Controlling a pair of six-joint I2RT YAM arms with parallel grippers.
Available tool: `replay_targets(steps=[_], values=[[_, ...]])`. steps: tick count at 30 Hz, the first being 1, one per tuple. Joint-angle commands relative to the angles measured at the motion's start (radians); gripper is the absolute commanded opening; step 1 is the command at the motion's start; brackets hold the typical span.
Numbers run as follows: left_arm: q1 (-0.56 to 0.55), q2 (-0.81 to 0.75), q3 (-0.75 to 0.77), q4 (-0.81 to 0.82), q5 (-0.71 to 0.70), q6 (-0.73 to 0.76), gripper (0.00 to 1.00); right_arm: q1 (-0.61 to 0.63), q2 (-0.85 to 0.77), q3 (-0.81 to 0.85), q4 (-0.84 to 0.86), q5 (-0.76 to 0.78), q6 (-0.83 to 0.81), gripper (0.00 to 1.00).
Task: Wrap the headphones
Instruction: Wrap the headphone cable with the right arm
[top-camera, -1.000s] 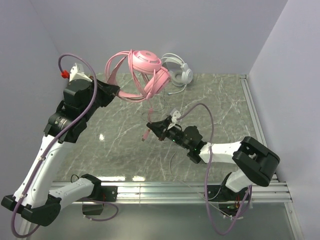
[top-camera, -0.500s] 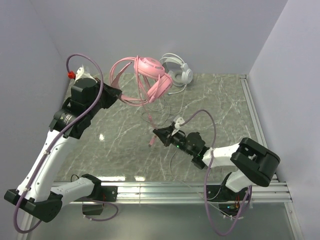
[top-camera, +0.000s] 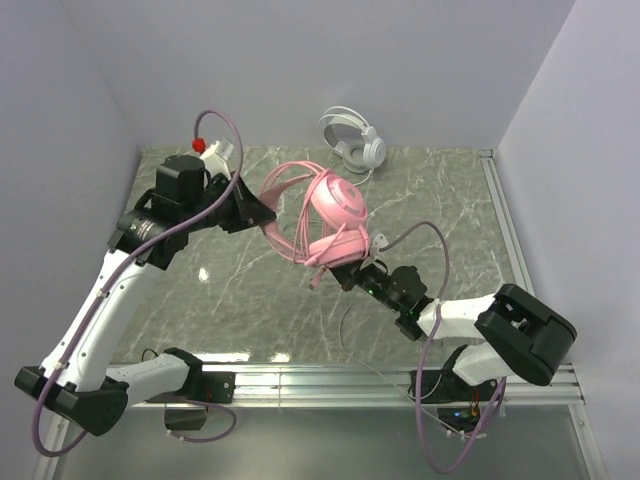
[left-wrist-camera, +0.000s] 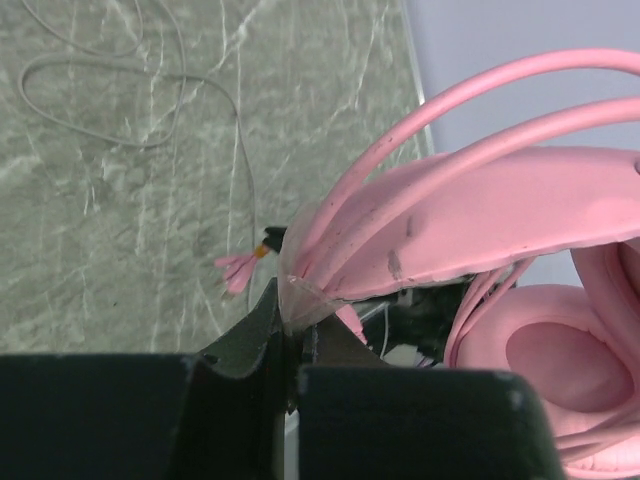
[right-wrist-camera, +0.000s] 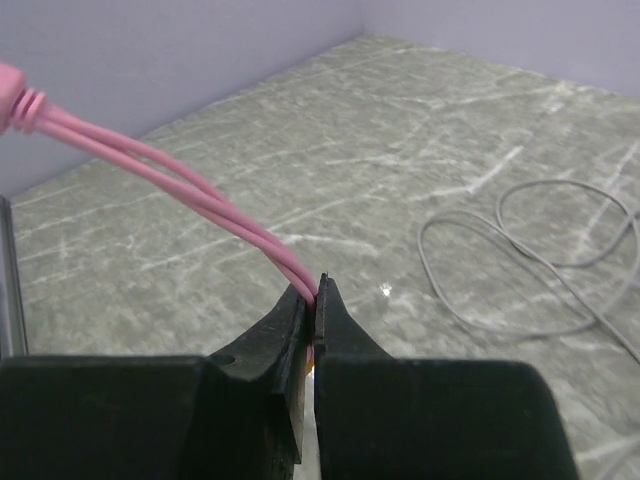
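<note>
The pink headphones (top-camera: 335, 210) hang in the air over the middle of the table. My left gripper (top-camera: 264, 216) is shut on their headband (left-wrist-camera: 480, 210), with one earcup (left-wrist-camera: 560, 365) at the right of the left wrist view. Two strands of the pink cable (right-wrist-camera: 200, 195) run into my right gripper (right-wrist-camera: 317, 295), which is shut on them just below the headset (top-camera: 346, 272). The cable's pink plug end (left-wrist-camera: 238, 270) shows past the left fingertips. The white headphones (top-camera: 355, 140) lie at the back of the table, against the wall.
A thin grey-white cable (right-wrist-camera: 530, 270) lies in loose loops on the marble tabletop (top-camera: 450, 220), also seen as the looped cable (left-wrist-camera: 150, 90) in the left wrist view. Walls close in the left, back and right. A metal rail (top-camera: 330, 378) runs along the near edge.
My left arm has swung the pink headphones from the back left to the right and nearer, over the table's middle. The right gripper, still on the cable, shifted right and nearer.
</note>
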Motion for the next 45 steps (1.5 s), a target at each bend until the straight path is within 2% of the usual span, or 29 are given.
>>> replay_targets(steps=[1,4,8,13,18,23,26,28,29,32,36,40,44,45], values=[[0.001,-0.033,-0.012,0.053,0.169,0.071,0.00,-0.036,-0.022,-0.046,0.049,0.038,0.013,0.00],[0.001,-0.056,-0.072,0.087,0.241,0.135,0.00,-0.074,-0.033,-0.067,0.069,0.025,0.048,0.00],[0.001,-0.065,-0.120,0.079,0.203,0.243,0.00,-0.138,-0.048,-0.065,0.054,-0.041,0.103,0.00],[-0.002,-0.055,-0.207,0.123,0.184,0.405,0.00,-0.218,-0.059,0.014,-0.158,-0.204,0.129,0.00],[-0.105,-0.070,-0.244,0.183,-0.105,0.497,0.00,-0.313,-0.013,0.124,-0.318,-0.489,0.194,0.01],[-0.185,-0.105,-0.296,0.223,-0.320,0.626,0.01,-0.410,0.060,0.201,-0.324,-0.701,0.310,0.02],[-0.234,-0.102,-0.311,0.216,-0.479,0.688,0.01,-0.442,0.091,0.215,-0.266,-0.793,0.401,0.02],[-0.246,-0.108,-0.324,0.223,-0.529,0.740,0.00,-0.451,0.102,0.238,-0.279,-0.816,0.429,0.02],[-0.254,-0.113,-0.330,0.229,-0.561,0.754,0.00,-0.451,0.100,0.250,-0.343,-0.828,0.424,0.02],[-0.262,-0.134,-0.350,0.263,-0.606,0.823,0.00,-0.450,0.099,0.311,-0.486,-0.859,0.378,0.02],[-0.271,-0.134,-0.347,0.283,-0.707,0.924,0.00,-0.451,0.088,0.336,-0.522,-0.919,0.392,0.02],[-0.288,-0.133,-0.341,0.269,-0.703,1.008,0.00,-0.453,0.103,0.379,-0.577,-0.936,0.393,0.02],[-0.305,-0.157,-0.374,0.286,-0.676,1.082,0.00,-0.467,0.181,0.416,-0.443,-1.014,0.516,0.01],[-0.308,-0.160,-0.389,0.288,-0.681,1.097,0.00,-0.470,0.203,0.426,-0.413,-1.035,0.592,0.01]])
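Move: Just above the right hand, which pinches the pink cable near its end, hangs the near earcup of the pink headphones: about 7 cm up, some 2 cm back and level sideways. The far earcup is about 4 cm ahead of this hand and 15 cm up; the white headphones stand roughly 38 cm ahead, 8 cm right and 12 cm lower. From the left hand, gripping the pink headband, the near earcup lies some 14 cm right, 2 cm back and 10 cm below. Sinking about 8 cm, the left hand keeps its grip on the headband and rolls some 65 degrees about its pointing line, left side rising, drifting forward-left late on. The right hand, still pinching the cable, slides 3 cm right and forward, then comes back while dipping and rising again, turning counter-clockwise and rolling until its fingers point left at the wrapped earcups. ##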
